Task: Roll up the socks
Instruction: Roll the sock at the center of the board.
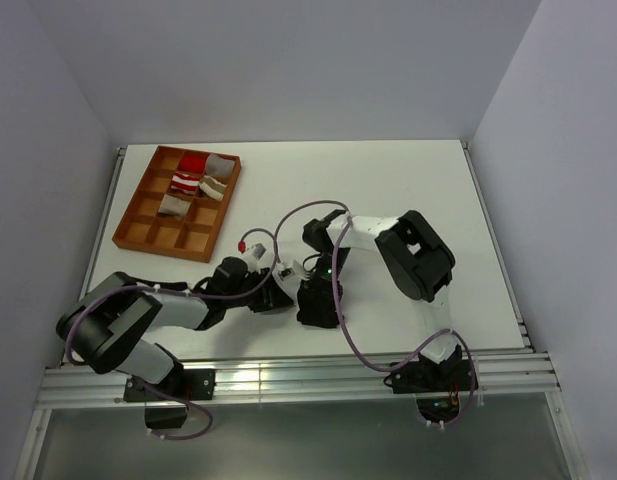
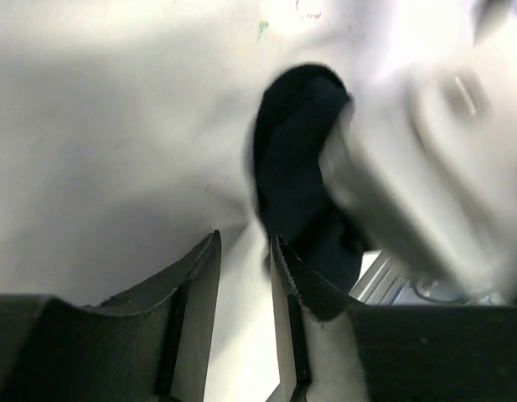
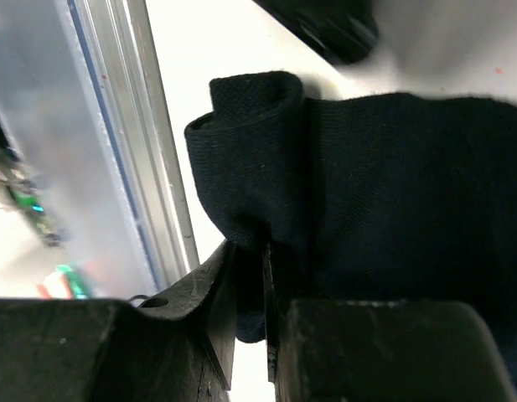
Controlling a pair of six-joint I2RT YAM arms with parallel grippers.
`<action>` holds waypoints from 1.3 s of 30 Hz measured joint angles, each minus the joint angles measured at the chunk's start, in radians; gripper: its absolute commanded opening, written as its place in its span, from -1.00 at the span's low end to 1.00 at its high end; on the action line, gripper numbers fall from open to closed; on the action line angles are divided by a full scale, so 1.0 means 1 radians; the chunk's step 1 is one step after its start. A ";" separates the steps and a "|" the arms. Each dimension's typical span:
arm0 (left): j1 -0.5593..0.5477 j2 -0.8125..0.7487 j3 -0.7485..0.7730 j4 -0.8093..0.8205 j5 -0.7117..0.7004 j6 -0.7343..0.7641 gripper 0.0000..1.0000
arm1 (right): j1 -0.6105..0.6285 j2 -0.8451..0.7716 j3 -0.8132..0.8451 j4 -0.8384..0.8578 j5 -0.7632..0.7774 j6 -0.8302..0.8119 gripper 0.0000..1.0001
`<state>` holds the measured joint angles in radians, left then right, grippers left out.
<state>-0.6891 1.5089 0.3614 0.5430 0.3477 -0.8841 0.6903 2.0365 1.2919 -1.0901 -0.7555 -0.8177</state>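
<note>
A plain black sock [image 3: 392,193] lies on the white table close to the near edge, one end folded up into a thick roll [image 3: 250,142]. My right gripper [image 3: 248,247] is shut on that folded end, with fabric pinched between its jaws. In the top view the right gripper [image 1: 316,303] points down over the sock, which barely shows beneath it. My left gripper [image 2: 245,239] stands open just left of the sock [image 2: 296,167], bare table showing between its fingers [image 2: 199,285]. From above, the left gripper [image 1: 276,292] sits right beside the right one.
A brown wooden tray [image 1: 158,240] with compartments stands at the back left, holding several rolled fabric bundles [image 1: 193,170]. The aluminium rail [image 3: 149,167] of the table's near edge runs close by the sock. The blurred right arm [image 2: 426,167] fills the right of the left wrist view.
</note>
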 measured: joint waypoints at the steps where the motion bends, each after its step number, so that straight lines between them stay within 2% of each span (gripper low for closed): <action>1: 0.000 -0.024 -0.027 0.014 -0.009 0.004 -0.24 | -0.002 0.013 0.012 -0.011 -0.002 0.013 -0.73; 10: -0.025 -0.157 -0.122 0.089 -0.059 0.069 -0.22 | -0.035 0.085 0.064 -0.068 -0.032 0.107 -0.72; 18: -0.134 -0.230 -0.072 0.099 -0.107 0.193 -0.16 | -0.051 0.135 0.110 -0.127 -0.039 0.118 -0.71; 24: -0.172 -0.132 0.030 0.126 -0.109 0.272 -0.17 | -0.063 0.161 0.135 -0.162 -0.039 0.118 -0.71; 33: -0.204 0.061 0.037 0.209 -0.102 0.285 -0.19 | -0.076 0.184 0.159 -0.191 -0.039 0.118 -0.71; 39: -0.219 0.122 0.037 0.288 -0.098 0.274 -0.21 | -0.088 0.190 0.163 -0.200 -0.035 0.119 -0.71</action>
<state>-0.9085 1.6310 0.3988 0.8307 0.2497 -0.6106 0.6022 2.2265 1.4544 -1.2900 -0.7906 -0.6991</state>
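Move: The black sock, partly rolled, lies about 7 cm to the left hand's right and 2 cm back, roughly 1 cm lower. The right fingers already pinch its rolled edge; its middle is some 2 cm ahead and 2 cm left of the right hand, at about its height. The wooden box stands about 24 cm ahead of the left hand and 26 cm to its left. Left hand lifts some 7 cm, swings right and sinks, still open, astride the sock the right keeps pinching. ##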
